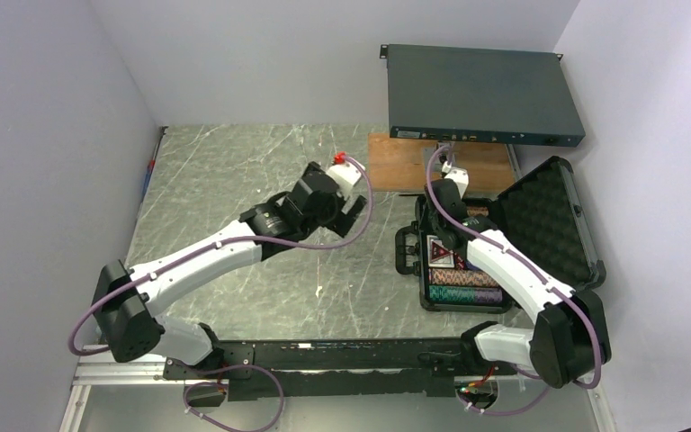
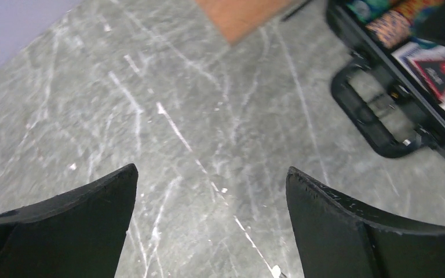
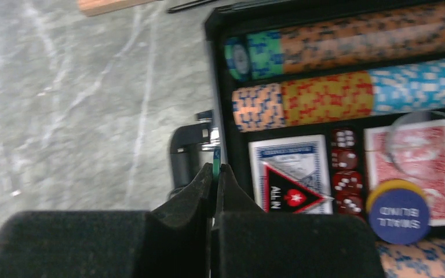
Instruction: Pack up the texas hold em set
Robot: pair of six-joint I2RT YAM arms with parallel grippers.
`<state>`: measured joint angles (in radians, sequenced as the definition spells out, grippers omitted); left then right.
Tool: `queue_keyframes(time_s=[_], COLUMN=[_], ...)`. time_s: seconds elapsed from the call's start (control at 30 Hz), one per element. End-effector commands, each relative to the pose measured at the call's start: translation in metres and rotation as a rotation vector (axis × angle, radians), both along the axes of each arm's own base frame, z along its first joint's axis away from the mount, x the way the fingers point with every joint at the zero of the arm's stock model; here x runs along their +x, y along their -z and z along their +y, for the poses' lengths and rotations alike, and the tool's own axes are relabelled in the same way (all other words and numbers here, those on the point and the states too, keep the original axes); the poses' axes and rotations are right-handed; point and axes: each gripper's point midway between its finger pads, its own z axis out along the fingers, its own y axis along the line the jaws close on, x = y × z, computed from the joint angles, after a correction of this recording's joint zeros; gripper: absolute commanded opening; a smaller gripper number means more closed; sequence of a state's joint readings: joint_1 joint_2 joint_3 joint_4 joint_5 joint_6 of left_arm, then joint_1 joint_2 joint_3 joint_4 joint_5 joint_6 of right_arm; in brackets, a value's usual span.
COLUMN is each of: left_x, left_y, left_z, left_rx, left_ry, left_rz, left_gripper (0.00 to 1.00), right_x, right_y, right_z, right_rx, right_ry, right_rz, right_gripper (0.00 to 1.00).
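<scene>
The texas hold em set's black case [image 1: 425,292] lies open at the right, foam lid [image 1: 544,220] up. The right wrist view shows rows of striped chips [image 3: 324,98], a card deck under a red-edged "ALL IN" triangle [image 3: 290,194], red dice [image 3: 345,176] and a blue "SMALL BLIND" button [image 3: 398,211]. My right gripper [image 3: 216,169] hangs over the case's left wall near the handle [image 3: 182,153], shut on a thin teal disc [image 3: 215,155] held edge-on. My left gripper [image 2: 211,174] is open over bare table, left of the case, with nothing between its fingers.
A large dark rack-mount box [image 1: 481,94] rests at the back right, partly on a wooden board [image 1: 396,162]. Walls close in the grey marbled table [image 1: 234,171] on the left, back and right. The case handle [image 2: 365,116] juts toward the left gripper.
</scene>
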<state>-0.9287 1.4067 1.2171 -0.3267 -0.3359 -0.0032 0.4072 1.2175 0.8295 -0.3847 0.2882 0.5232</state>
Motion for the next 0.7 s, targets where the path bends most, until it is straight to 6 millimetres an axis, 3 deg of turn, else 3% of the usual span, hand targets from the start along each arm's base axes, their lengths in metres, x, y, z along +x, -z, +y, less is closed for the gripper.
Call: queue_keyframes(time_s=[0.0,0.4,0.67], left_x=[0.022,0.029,0.027], left_y=[-0.023,-0.021,-0.022], left_z=[0.033,0.04,0.036], left_rx=[-0.114,-0.16,-0.189], left_ry=[-0.197,-0.22,-0.199], left_rz=[-0.04,0.006,0.024], left_gripper=[0.99,0.98,0.98], right_x=[0.014,0.075,0.084], right_y=[-0.001,0.001,0.025], right_z=[-0.038,-0.034,-0.027], right_rx=[-0.187,-0.266,-0.274], right_ry=[0.109,0.076,0.01], right_rz=[-0.091,-0.233,-0.191], right_gripper=[0.0,0.0,0.0])
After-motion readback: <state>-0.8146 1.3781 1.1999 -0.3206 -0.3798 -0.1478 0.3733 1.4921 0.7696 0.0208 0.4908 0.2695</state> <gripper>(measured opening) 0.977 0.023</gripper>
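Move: My shut right hand holds a blue-green chip, and its place is the left end of the far chip row in the case, about 10 cm ahead, 3 cm to the right and 8 cm below. The orange-and-red chip row has its middle about 6 cm ahead and 12 cm right; the deck with the red triangle is level with me, 7 cm right; the screwdriver is 15 cm ahead, 4 cm right. From my empty left hand the row end is some 10 cm ahead, 26 cm right, 19 cm below. Keeping the chip pinched edge-on, my right hand first slips about 3 cm to the right and starts sinking, then swings forward some 6 cm and down nearly 5 cm in all towards the far row's left end, rolling left side down by some 15 degrees. My left hand, wide open and empty, backs away left and forward about 5 cm, turning slightly counter-clockwise. ##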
